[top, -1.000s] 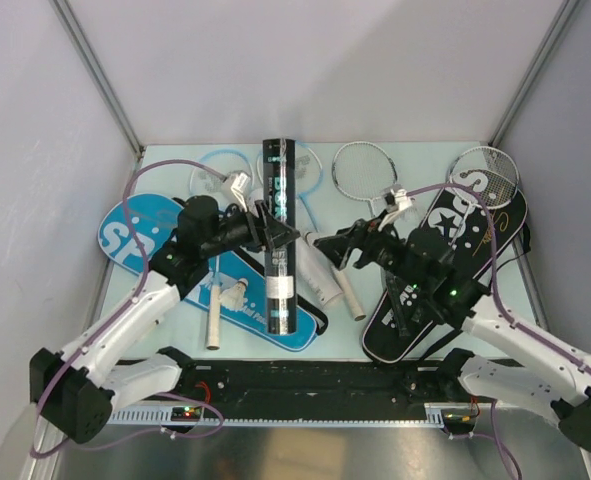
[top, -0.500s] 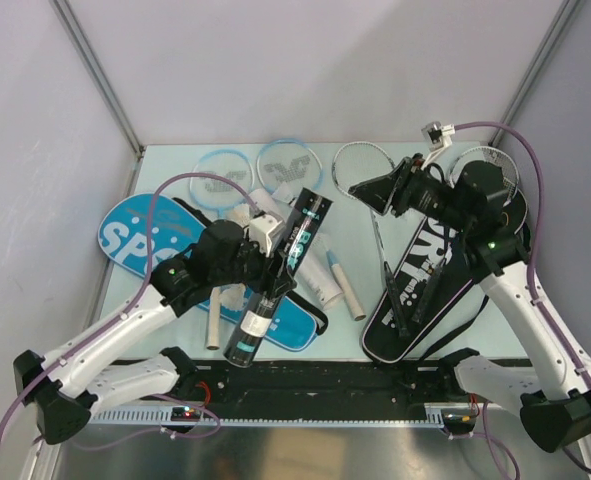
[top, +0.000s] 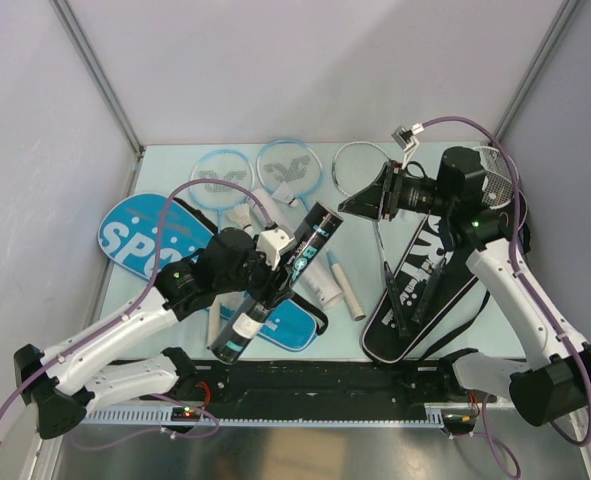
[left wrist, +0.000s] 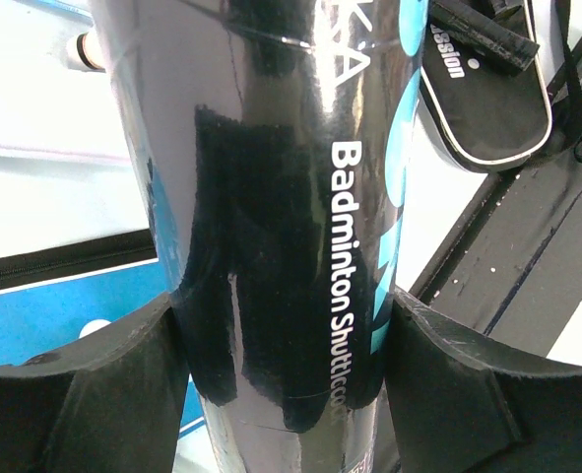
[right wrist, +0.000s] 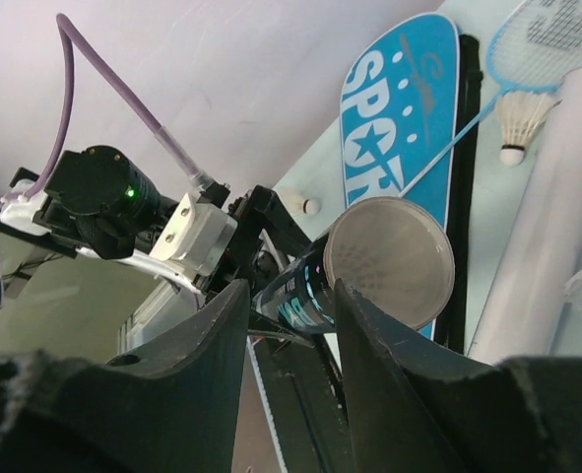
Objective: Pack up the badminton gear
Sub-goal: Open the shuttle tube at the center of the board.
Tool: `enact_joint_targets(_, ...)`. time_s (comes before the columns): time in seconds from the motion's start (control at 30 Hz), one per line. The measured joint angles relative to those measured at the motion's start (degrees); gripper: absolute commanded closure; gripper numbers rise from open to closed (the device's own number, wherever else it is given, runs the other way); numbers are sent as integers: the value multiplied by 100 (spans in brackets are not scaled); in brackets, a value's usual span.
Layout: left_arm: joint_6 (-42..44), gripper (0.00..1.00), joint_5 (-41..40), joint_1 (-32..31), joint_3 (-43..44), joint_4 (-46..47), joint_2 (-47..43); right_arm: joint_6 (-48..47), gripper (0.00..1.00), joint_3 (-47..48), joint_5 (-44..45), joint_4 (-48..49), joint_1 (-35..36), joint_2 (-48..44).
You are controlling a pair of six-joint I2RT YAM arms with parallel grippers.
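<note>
My left gripper [top: 265,275] [left wrist: 286,365] is shut on the black shuttlecock tube [top: 280,285] [left wrist: 271,197], which is held tilted above the blue "SPORT" cover [top: 140,235], its capped end [right wrist: 389,258] up and to the right. My right gripper [top: 350,205] [right wrist: 289,291] hovers just right of that cap, pointing at it, jaws partly apart with nothing between them. A white tube [top: 320,275] and a racket handle lie under the black tube. Two light-blue rackets [top: 220,175] and a silver racket [top: 365,165] lie at the back. The black cover [top: 425,280] lies on the right.
A white shuttlecock [top: 238,215] [right wrist: 515,118] lies by the blue rackets. Another silver racket head [top: 495,160] shows behind my right arm. A black rail [top: 315,385] runs along the near edge. Grey walls close in the table at the back and sides.
The left arm has tilted the black tube and drawn it toward the near edge. The right gripper has risen, swung back and right, and its jaws have narrowed.
</note>
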Motion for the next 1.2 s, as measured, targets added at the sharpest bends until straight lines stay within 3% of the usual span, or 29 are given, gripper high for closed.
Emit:
enact_joint_targets(0.23,120,36,4,-4,0,-24,-2,31,51,0,-334,9,111,358)
enact_joint_targets(0.43,186,37,44,-4,35,-90,-11,24,56,2,-479,24,284,601)
enact_joint_targets(0.73,369,38,20,-11,35,-166,-125,57,98,13,-717,153,280,645)
enact_joint_targets(1.2,450,46,-4,-26,31,66,-402,407,100,33,-1231,417,-59,601)
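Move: The shuttle tube's lid, facing the right hand, lies about 5 cm to its left, 5 cm lower and 2 cm back. The tube's gripped middle is some 14 cm left of the right hand, 11 cm back and 19 cm below; the white roll lies on the table about 10 cm left, level fore and aft, some 33 cm down. From the left hand the lid is roughly 9 cm ahead, 9 cm right and 14 cm up. Right hand drops about 4 cm down-left, shuts on the lid's rim, eases up-right; left lifts the held tube. ##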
